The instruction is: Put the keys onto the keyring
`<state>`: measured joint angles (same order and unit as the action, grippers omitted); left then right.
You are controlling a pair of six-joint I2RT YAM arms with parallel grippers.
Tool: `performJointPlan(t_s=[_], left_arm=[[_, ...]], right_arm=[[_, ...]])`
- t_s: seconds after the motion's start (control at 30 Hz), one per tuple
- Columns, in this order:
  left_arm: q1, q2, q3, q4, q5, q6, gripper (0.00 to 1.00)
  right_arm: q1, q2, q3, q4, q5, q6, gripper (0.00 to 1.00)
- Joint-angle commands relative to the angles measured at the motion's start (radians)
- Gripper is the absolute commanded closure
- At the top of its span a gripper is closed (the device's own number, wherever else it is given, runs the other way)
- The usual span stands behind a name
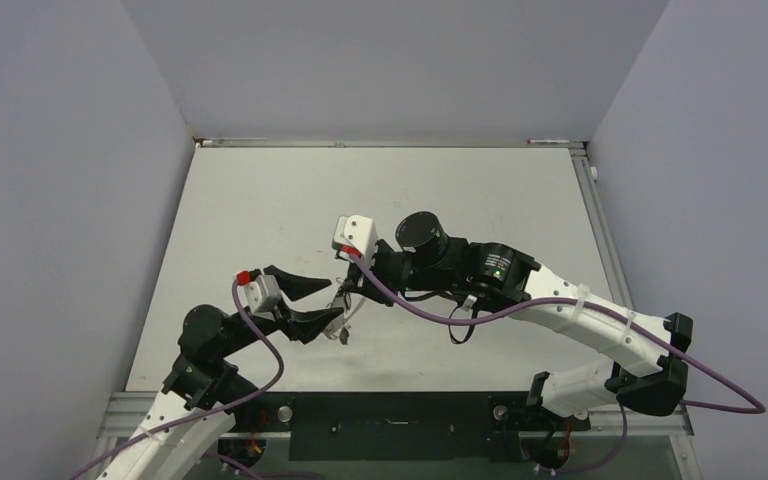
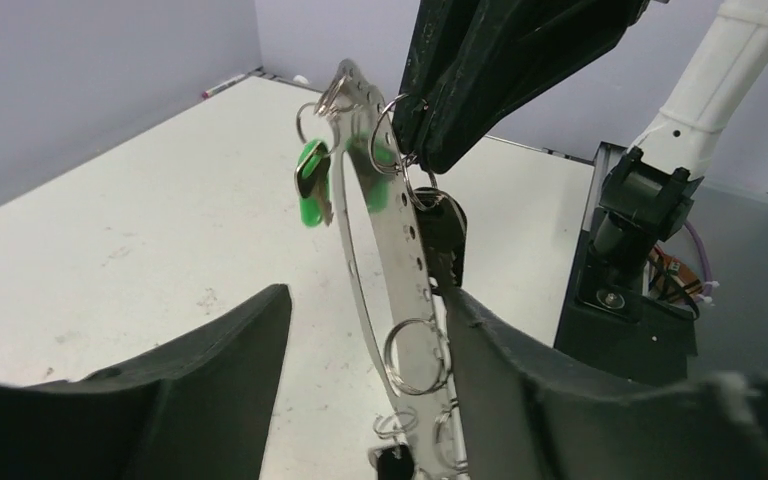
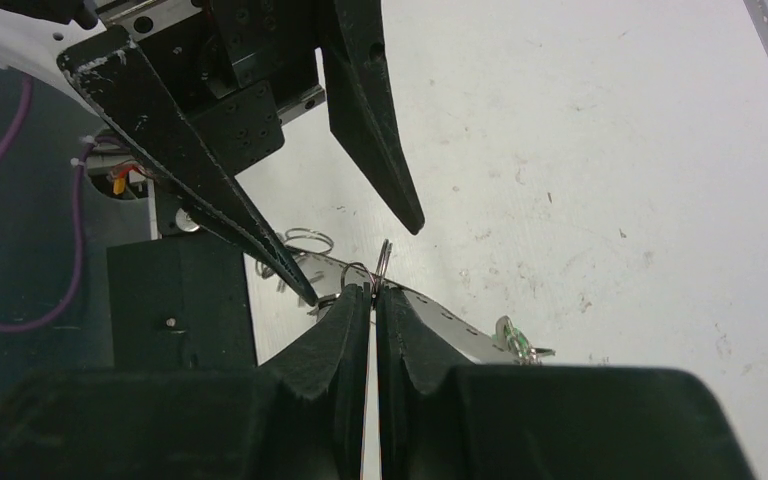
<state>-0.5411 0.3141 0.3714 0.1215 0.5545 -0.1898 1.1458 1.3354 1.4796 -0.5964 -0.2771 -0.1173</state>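
Note:
The keyring [image 2: 395, 230] is a long silvery perforated strip carrying several small wire rings, held upright in the air. A green-capped key [image 2: 310, 185] hangs from a ring near its top, and a dark-capped key [image 2: 447, 232] hangs behind it. My right gripper [image 2: 415, 155] comes down from above and is shut on a ring of the keyring; its tips [image 3: 372, 290] pinch that ring. My left gripper [image 2: 365, 295] is open, one finger on each side of the strip's lower part, and its right finger lies close against the strip. From above, both grippers meet at the keyring [image 1: 343, 305].
The white tabletop [image 1: 380, 190] is walled on three sides. The black base rail [image 1: 390, 412] and the right arm's mount [image 2: 625, 290] lie near the front edge. A purple cable [image 1: 430, 312] runs along the right arm.

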Motion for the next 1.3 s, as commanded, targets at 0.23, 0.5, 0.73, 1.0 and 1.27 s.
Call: performJointPlan(t_s=[0.23,0.5,0.73,1.0,1.27], left_arm=[[-0.007,0.064,0.076,0.001,0.023,0.067,1.00],[-0.019,0.053,0.084,-0.031,-0.026,0.110,1.00],[-0.067,0.049,0.103,-0.104,-0.109,0.183,1.00],[-0.107,0.042,0.116,-0.159,-0.177,0.246,1.00],[-0.120,0.045,0.123,-0.177,-0.209,0.261,1.00]], right_arm=[[-0.006,-0.018,0.050,0.026,0.038,0.093,0.95],[-0.016,0.021,0.065,-0.026,0.138,0.226,0.95],[-0.037,0.066,0.095,-0.096,0.191,0.294,0.95],[-0.038,0.097,0.098,-0.130,0.193,0.305,0.95],[-0.038,0.151,0.142,-0.194,0.167,0.284,0.95]])
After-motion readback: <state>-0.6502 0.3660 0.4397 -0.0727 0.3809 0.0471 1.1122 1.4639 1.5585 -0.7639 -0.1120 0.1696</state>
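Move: The lower ring on the metal strip sits almost between the left hand's open fingertips, about 1 cm back, 1 cm right and 1 cm below the hand point. From the left hand, the green-tagged keys are some 6 cm ahead, 4 cm right and 4 cm up, and the black key about 1 cm ahead, 4 cm right and 3 cm up. The right hand, already pinching an upper ring, has that lower ring roughly 4 cm back, 2 cm left and 4 cm below it. The left fingers quickly close on the lower ring and hold it across its width while the hand eases about 2 cm down and 1 cm forward, rolling roughly 10 degrees. Keeping its pinch on the upper ring, the right hand waits briefly, then swings forward about 3 cm and sinks 5 cm, turning clockwise and tipping its tips, some 25 degrees in all. ##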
